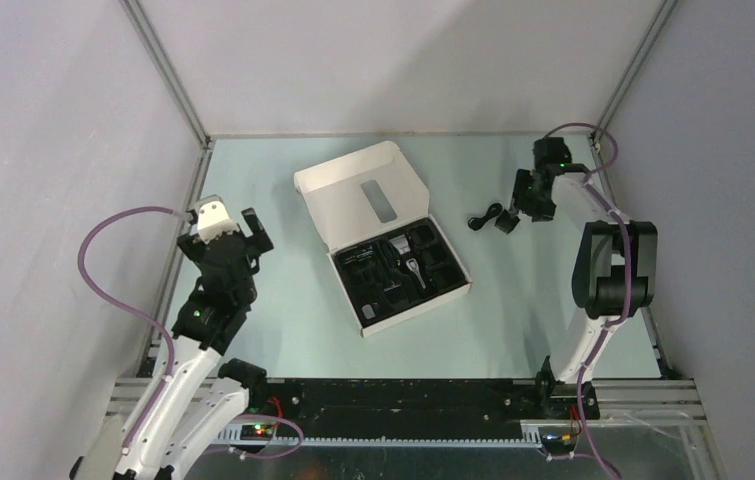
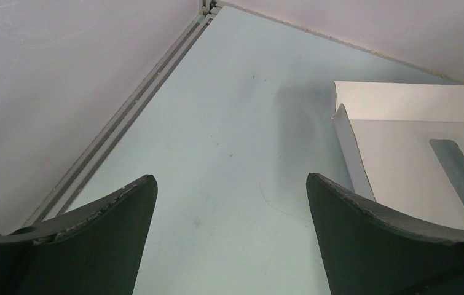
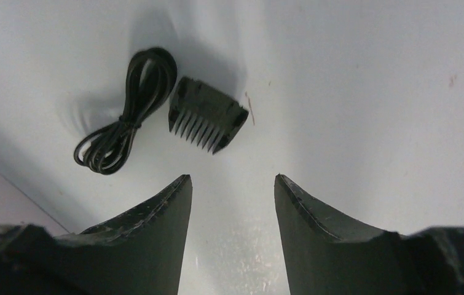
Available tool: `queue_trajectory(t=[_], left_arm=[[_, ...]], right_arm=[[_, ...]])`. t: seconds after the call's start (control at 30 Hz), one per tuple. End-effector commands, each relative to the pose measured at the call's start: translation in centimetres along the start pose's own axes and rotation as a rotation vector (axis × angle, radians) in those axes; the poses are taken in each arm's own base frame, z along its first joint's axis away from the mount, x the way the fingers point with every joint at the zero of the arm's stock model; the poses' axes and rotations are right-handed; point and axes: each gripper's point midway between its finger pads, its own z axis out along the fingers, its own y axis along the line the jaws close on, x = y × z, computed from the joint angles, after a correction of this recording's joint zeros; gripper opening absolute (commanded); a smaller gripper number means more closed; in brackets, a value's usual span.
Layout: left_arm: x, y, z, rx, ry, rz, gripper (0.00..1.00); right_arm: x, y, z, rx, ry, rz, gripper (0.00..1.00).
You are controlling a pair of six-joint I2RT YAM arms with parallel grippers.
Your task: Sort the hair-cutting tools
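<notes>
A black comb attachment (image 3: 208, 115) lies on the table next to a coiled black cable (image 3: 125, 114), at the back right (image 1: 506, 222). My right gripper (image 3: 232, 181) hovers just short of the attachment, open, with nothing between its fingers. A slim silver-and-black clipper (image 1: 410, 268) and other black attachments (image 1: 363, 262) sit in the black tray of the white box (image 1: 353, 190) at the centre. My left gripper (image 2: 230, 178) stands wide open over bare table at the left (image 1: 233, 225), well away from the box's contents.
The white box lid (image 2: 413, 147) is open and tilted back, just right of the left gripper. Grey walls with metal rails (image 1: 168, 80) close the table at the left, back and right. The right arm's elbow (image 1: 613, 265) stands right of the box.
</notes>
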Motion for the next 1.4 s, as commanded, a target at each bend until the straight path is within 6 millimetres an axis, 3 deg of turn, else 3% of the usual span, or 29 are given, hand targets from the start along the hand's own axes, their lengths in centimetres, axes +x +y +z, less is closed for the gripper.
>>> queue_trajectory(t=[0.0, 0.17, 0.6, 0.93, 1.27, 1.37], left_arm=[[-0.4, -0.4, 0.2, 0.007, -0.01, 0.011, 0.98], [0.2, -0.7, 0.5, 0.011, 0.007, 0.026, 0.98], [1.2, -1.0, 1.0, 0.005, 0.039, 0.055, 0.98], [1.0, -1.1, 0.9, 0.012, 0.035, 0.049, 0.98], [0.4, -1.0, 0.5, 0.022, 0.016, 0.031, 0.98], [0.2, -1.0, 0.3, 0.027, 0.007, 0.023, 0.98]], right_arm=[[-2.8, -0.2, 0.7, -0.235, -0.06, -0.021, 0.57], [-3.4, 0.2, 1.8, -0.382, -0.065, -0.071, 0.57], [-3.4, 1.1, 5.6, -0.494, -0.002, -0.176, 0.53], [-2.3, 1.6, 5.6, -0.529, 0.048, -0.169, 0.3], [-0.3, 2.2, 5.4, -0.529, 0.093, -0.165, 0.29], [0.5, 2.4, 5.6, -0.504, 0.109, -0.172, 0.34]])
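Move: Below the right hand's open fingers, on the table, the last comb guard lies about 4 cm ahead, 3 cm to the left and 6 cm down. The coiled cable sits right beside the comb guard, roughly 5 cm farther left and 1 cm farther out; the open box's tray is centred about 24 cm left of the hand and 9 cm back. From the left hand the comb guard is some 54 cm right, 17 cm ahead and 23 cm lower. Sinking about 5 cm and reaching forward, the right hand first swings some 3 cm right, then comes back left and down onto the comb guard, finally easing back 1 to 2 cm. The wrist rolls its left side up and turns counter-clockwise, about 20 degrees each, so the fingers slant down and left, while their gap narrows by nearly half around the comb guard; a firm pinch can't be made out. ##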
